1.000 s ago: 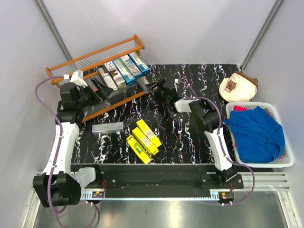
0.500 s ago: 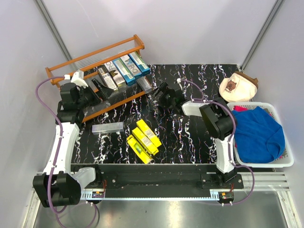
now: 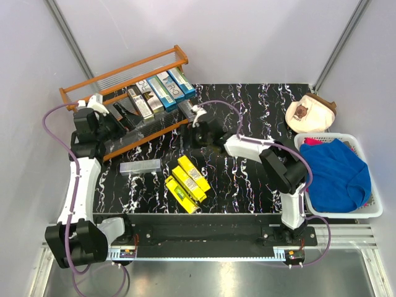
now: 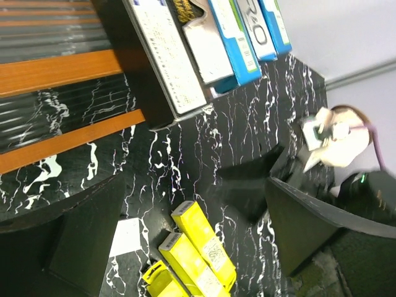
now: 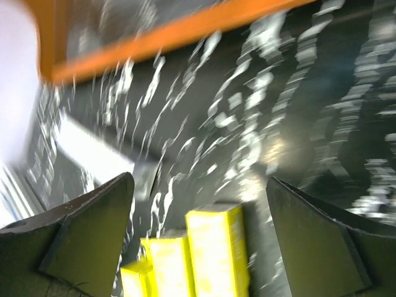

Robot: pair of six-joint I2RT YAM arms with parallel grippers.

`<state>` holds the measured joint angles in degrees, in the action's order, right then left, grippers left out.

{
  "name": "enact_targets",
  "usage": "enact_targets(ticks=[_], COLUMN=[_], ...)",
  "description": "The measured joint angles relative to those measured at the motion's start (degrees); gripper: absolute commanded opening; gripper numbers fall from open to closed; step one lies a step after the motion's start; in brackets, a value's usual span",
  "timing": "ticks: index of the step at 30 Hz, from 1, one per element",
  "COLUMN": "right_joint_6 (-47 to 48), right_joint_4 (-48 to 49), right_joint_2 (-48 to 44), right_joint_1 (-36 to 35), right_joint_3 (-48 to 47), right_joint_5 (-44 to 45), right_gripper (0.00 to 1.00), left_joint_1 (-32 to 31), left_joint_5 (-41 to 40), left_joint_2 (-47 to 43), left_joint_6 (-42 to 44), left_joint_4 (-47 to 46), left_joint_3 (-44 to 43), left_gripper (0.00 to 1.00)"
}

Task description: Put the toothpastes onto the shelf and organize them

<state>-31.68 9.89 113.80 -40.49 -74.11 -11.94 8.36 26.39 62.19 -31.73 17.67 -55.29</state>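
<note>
The orange-brown shelf stands at the back left, with several blue, silver and black toothpastes lying side by side on its tier. Three yellow toothpastes lie together on the black marbled table, and a silver one lies to their left. My left gripper hovers open at the shelf's front rail, empty. In the left wrist view, the left gripper looks past the shelved cartons to the yellow ones. My right gripper hangs open and empty beside the shelf's right end. The right wrist view is blurred; the right gripper is above the yellow cartons.
A white basket holding a blue cloth sits at the right edge. A beige and brown soft object lies behind it. Grey walls close in the table on three sides.
My right arm has swung toward the front beside the shelf's right end, above the yellow cartons, its jaws widening a little. The left gripper drew back slightly to the left.
</note>
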Motion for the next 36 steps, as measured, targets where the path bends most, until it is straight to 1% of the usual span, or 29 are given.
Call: enact_targets(ticks=[10,14,17,20,23,28,36], right_joint_6=[16.8,22.1,25.5,27.7,30.1,32.7,34.2], right_joint_4=[-7.1,-8.6,-9.5,-10.7,-13.2,-16.4,-16.7], right_joint_2=[0.0,1.2,4.3,7.8,11.6,16.6,19.4], right_joint_1=[-11.9,-16.1,-18.6,-19.9,-20.5,-20.6,-20.7], right_joint_3=[-5.6,-10.4,-15.7,-19.6,-23.3,-26.7,-30.6], right_joint_5=[0.9,2.9,4.0,4.0,3.8,3.9,5.0], right_gripper=[1.00,1.00,1.00,1.00,1.00,1.00,1.00], left_joint_1=[8.5,12.7,16.3,19.3,20.7,21.4,21.4], left_joint_5=[8.7,12.9,15.6,17.5,18.8,20.4,21.9], left_joint_2=[2.5,2.5,2.5,2.6,2.6,2.6,2.6], left_joint_6=[-4.9,-6.4,-7.2,-7.8,-7.9,-7.8,-7.8], left_joint_4=[-1.4,-3.5,-4.3,-5.1,-5.5,-5.8,-7.0], left_joint_3=[-0.3,0.5,1.6,2.5,3.3,4.4,4.8], left_gripper=[0.99,0.99,0.99,0.99,0.99,0.99,0.99])
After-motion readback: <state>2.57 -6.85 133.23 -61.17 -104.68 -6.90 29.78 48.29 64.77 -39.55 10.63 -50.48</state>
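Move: The silver toothpaste lying alone on the table is about 18 cm to the right hand's left, 9 cm back and some 9 cm below. The nearest yellow toothpaste lies about 11 cm back and 2 cm to the hand's right, and the middle yellow one 16 cm straight back. The shelf's lower rail has its middle about 14 cm left and 2 cm ahead. From the left hand, the silver toothpaste is roughly 15 cm back, 2 cm right and 22 cm below. Heading for the silver toothpaste, the empty right hand sweeps about 16 cm left and 9 cm back, rising a few centimetres, then sinking some 6 cm to close in above the box. It rolls about 45 degrees counter-clockwise as seen looking along its fingers, which stay wide open and touch nothing yet. The open left hand shifts about 7 cm left and rolls some 15 degrees. ##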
